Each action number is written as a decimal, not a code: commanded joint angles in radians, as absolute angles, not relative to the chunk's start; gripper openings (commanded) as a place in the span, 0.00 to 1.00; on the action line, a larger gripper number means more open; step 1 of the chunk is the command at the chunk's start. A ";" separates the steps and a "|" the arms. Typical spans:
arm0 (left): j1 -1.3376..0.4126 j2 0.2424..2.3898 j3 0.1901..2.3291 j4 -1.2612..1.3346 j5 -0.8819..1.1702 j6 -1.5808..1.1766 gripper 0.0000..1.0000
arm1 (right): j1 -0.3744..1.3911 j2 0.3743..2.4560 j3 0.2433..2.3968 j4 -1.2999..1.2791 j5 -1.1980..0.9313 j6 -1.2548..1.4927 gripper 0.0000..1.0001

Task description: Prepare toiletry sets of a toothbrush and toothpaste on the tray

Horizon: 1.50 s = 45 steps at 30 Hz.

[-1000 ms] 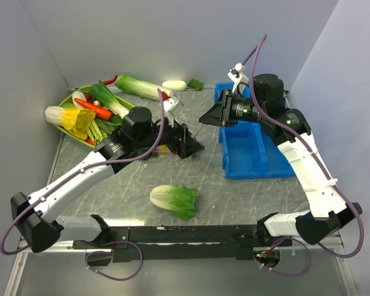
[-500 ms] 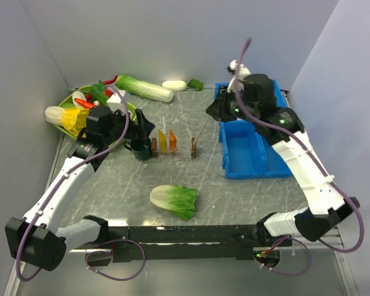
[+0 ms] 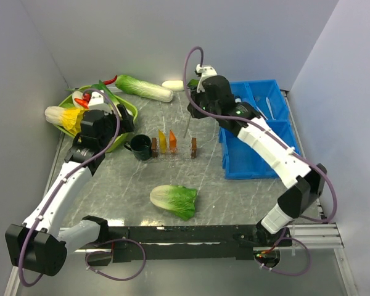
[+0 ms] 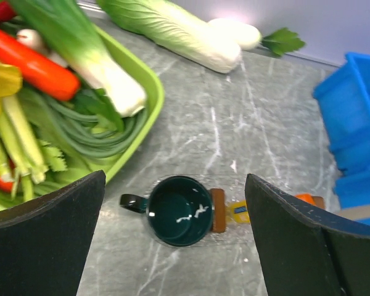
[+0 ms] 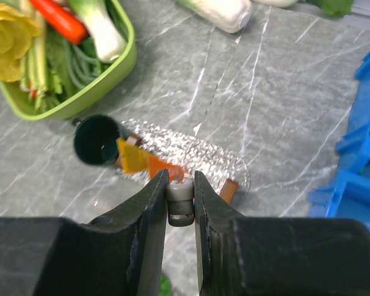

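A clear tray point(image 3: 180, 150) with brown end blocks lies mid-table. A yellow toothpaste tube point(image 3: 161, 142) and an orange one point(image 3: 172, 142) stand on it. My right gripper point(image 3: 195, 113) hangs above the tray's right part, shut on a thin pale toothbrush point(image 3: 187, 128) that points down. In the right wrist view the toothbrush's grey end point(image 5: 180, 198) sits pinched between the jaws, above the tray point(image 5: 197, 154) and the tubes point(image 5: 131, 156). My left gripper point(image 4: 174, 185) is wide open and holds nothing, high over a dark green mug point(image 4: 178, 210).
A green basket point(image 3: 128, 111) of vegetables stands at the left, beside my left gripper point(image 3: 124, 123). The mug point(image 3: 140, 148) touches the tray's left end. A blue bin point(image 3: 259, 139) sits right, a cabbage point(image 3: 174, 201) in front, and a long cabbage point(image 3: 143, 87) at the back.
My left gripper drew back left from the tray toward the basket. My right arm moved a little left and down, carrying the toothbrush.
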State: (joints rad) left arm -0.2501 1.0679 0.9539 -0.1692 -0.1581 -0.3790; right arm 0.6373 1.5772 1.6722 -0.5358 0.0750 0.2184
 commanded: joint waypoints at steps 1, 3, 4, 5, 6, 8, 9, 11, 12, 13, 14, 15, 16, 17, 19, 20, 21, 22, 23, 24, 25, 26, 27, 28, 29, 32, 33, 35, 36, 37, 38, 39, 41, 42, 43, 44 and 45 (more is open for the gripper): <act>-0.252 1.043 0.925 -0.124 -0.244 -0.361 0.99 | 0.638 1.641 1.718 -0.443 0.109 0.180 0.08; -0.253 1.040 0.911 -0.117 -0.247 -0.368 0.99 | 0.638 1.664 1.715 -0.433 0.136 0.164 0.08; -0.252 1.039 0.904 -0.118 -0.247 -0.370 0.99 | 0.638 1.672 1.713 -0.427 0.140 0.160 0.08; -0.252 1.040 0.902 -0.120 -0.242 -0.371 0.99 | 0.638 1.678 1.712 -0.417 0.149 0.158 0.08; -0.252 1.040 0.899 -0.120 -0.239 -0.371 0.99 | 0.640 1.681 1.707 -0.413 0.150 0.150 0.08; -0.256 1.042 0.893 -0.118 -0.244 -0.364 0.99 | 0.638 1.696 1.713 -0.414 0.152 0.143 0.08; -0.259 1.043 0.891 -0.118 -0.245 -0.361 0.99 | 0.640 1.701 1.720 -0.425 0.158 0.138 0.08; -0.265 1.045 0.885 -0.110 -0.248 -0.350 0.99 | 0.640 1.706 1.720 -0.429 0.164 0.138 0.08; -0.268 1.046 0.884 -0.107 -0.249 -0.348 0.99 | 0.640 1.704 1.710 -0.428 0.164 0.141 0.08; -0.271 1.048 0.879 -0.104 -0.249 -0.347 0.99 | 0.641 1.704 1.706 -0.425 0.158 0.143 0.08; -0.272 1.048 0.876 -0.101 -0.247 -0.347 0.99 | 0.641 1.701 1.700 -0.423 0.150 0.146 0.07; -0.272 1.048 0.876 -0.101 -0.247 -0.347 0.99 | 0.641 1.698 1.691 -0.420 0.138 0.149 0.07; -0.272 1.046 0.873 -0.101 -0.245 -0.348 0.99 | 0.641 1.698 1.689 -0.419 0.135 0.152 0.07; -0.272 1.046 0.871 -0.101 -0.245 -0.350 0.99 | 0.643 1.697 1.687 -0.419 0.132 0.153 0.07; -0.273 1.043 0.868 -0.101 -0.245 -0.350 0.99 | 0.646 1.695 1.683 -0.423 0.135 0.156 0.08; -0.272 1.045 0.868 -0.100 -0.245 -0.350 0.99 | 0.644 1.694 1.681 -0.428 0.135 0.158 0.08; -0.273 1.045 0.867 -0.100 -0.244 -0.350 0.99 | 0.646 1.690 1.678 -0.429 0.135 0.160 0.08; -0.273 1.043 0.865 -0.098 -0.242 -0.350 0.97 | 0.649 1.686 1.677 -0.434 0.132 0.161 0.08; -0.273 1.043 0.864 -0.097 -0.241 -0.351 0.97 | 0.649 1.684 1.675 -0.439 0.129 0.164 0.08; -0.273 1.042 0.862 -0.098 -0.239 -0.353 0.97 | 0.649 1.681 1.666 -0.442 0.126 0.169 0.08; -0.273 1.042 0.861 -0.097 -0.241 -0.353 0.97 | 0.652 1.677 1.663 -0.443 0.124 0.173 0.08; -0.273 1.040 0.861 -0.098 -0.241 -0.353 0.96 | 0.653 1.674 1.655 -0.443 0.118 0.176 0.08; -0.275 1.039 0.859 -0.097 -0.239 -0.351 0.96 | 0.657 1.674 1.654 -0.448 0.115 0.176 0.07; -0.276 1.039 0.858 -0.095 -0.239 -0.351 0.96 | 0.658 1.671 1.654 -0.452 0.118 0.176 0.07; -0.275 1.037 0.856 -0.097 -0.238 -0.351 0.96 | 0.658 1.669 1.654 -0.460 0.118 0.175 0.08; -0.276 1.032 0.850 -0.097 -0.236 -0.356 0.96 | 0.663 1.669 1.646 -0.468 0.126 0.172 0.08; -0.276 1.029 0.847 -0.097 -0.236 -0.356 0.97 | 0.663 1.667 1.646 -0.469 0.126 0.172 0.08; -0.276 1.026 0.847 -0.097 -0.235 -0.356 0.96 | 0.666 1.669 1.641 -0.468 0.126 0.175 0.08; -0.276 1.025 0.847 -0.095 -0.235 -0.356 0.97 | 0.666 1.667 1.641 -0.466 0.127 0.176 0.07; -0.275 1.025 0.845 -0.095 -0.235 -0.356 0.97 | 0.669 1.666 1.638 -0.463 0.124 0.178 0.07; -0.276 1.022 0.842 -0.098 -0.235 -0.356 0.97 | 0.669 1.664 1.631 -0.460 0.124 0.181 0.07; -0.276 1.022 0.842 -0.097 -0.235 -0.356 0.96 | 0.672 1.666 1.629 -0.460 0.124 0.183 0.08; -0.276 1.019 0.838 -0.097 -0.233 -0.354 0.96 | 0.676 1.669 1.618 -0.456 0.127 0.183 0.07; -0.276 1.016 0.833 -0.095 -0.235 -0.353 0.97 | 0.680 1.669 1.611 -0.450 0.129 0.183 0.07; -0.276 1.015 0.831 -0.095 -0.235 -0.353 0.96 | 0.681 1.667 1.605 -0.434 0.133 0.178 0.08; -0.276 1.011 0.828 -0.095 -0.235 -0.353 0.96 | 0.684 1.667 1.592 -0.425 0.136 0.176 0.07; -0.278 1.011 0.827 -0.095 -0.233 -0.353 0.96 | 0.683 1.667 1.588 -0.420 0.138 0.175 0.07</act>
State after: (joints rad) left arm -0.2726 1.0409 0.8356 -0.1314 -0.2333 -0.3607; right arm 0.6697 1.7004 1.6104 -0.4721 0.1234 0.1711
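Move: The tray's free gap, between the orange packet and its right wooden end, lies about 30 cm below the right hand, some 2 cm to its left and level with it fore and aft. Also level with it, the orange packet is roughly 5 cm to the hand's left, the yellow packet 9 cm left, and the right wooden end 1 cm right. From the left hand that gap is about 19 cm to the right, 3 cm ahead and 27 cm below. The toothbrush, still pinched and hanging from the right hand, goes down towards the gap beside the orange packet: first 4–5 cm down and 3 cm forward, a short pause, then about 3 cm lower while easing back and slightly left, the hand's left side dipping some 5 degrees. The left hand sinks about 4 cm over the mug, fingers staying wide open. ##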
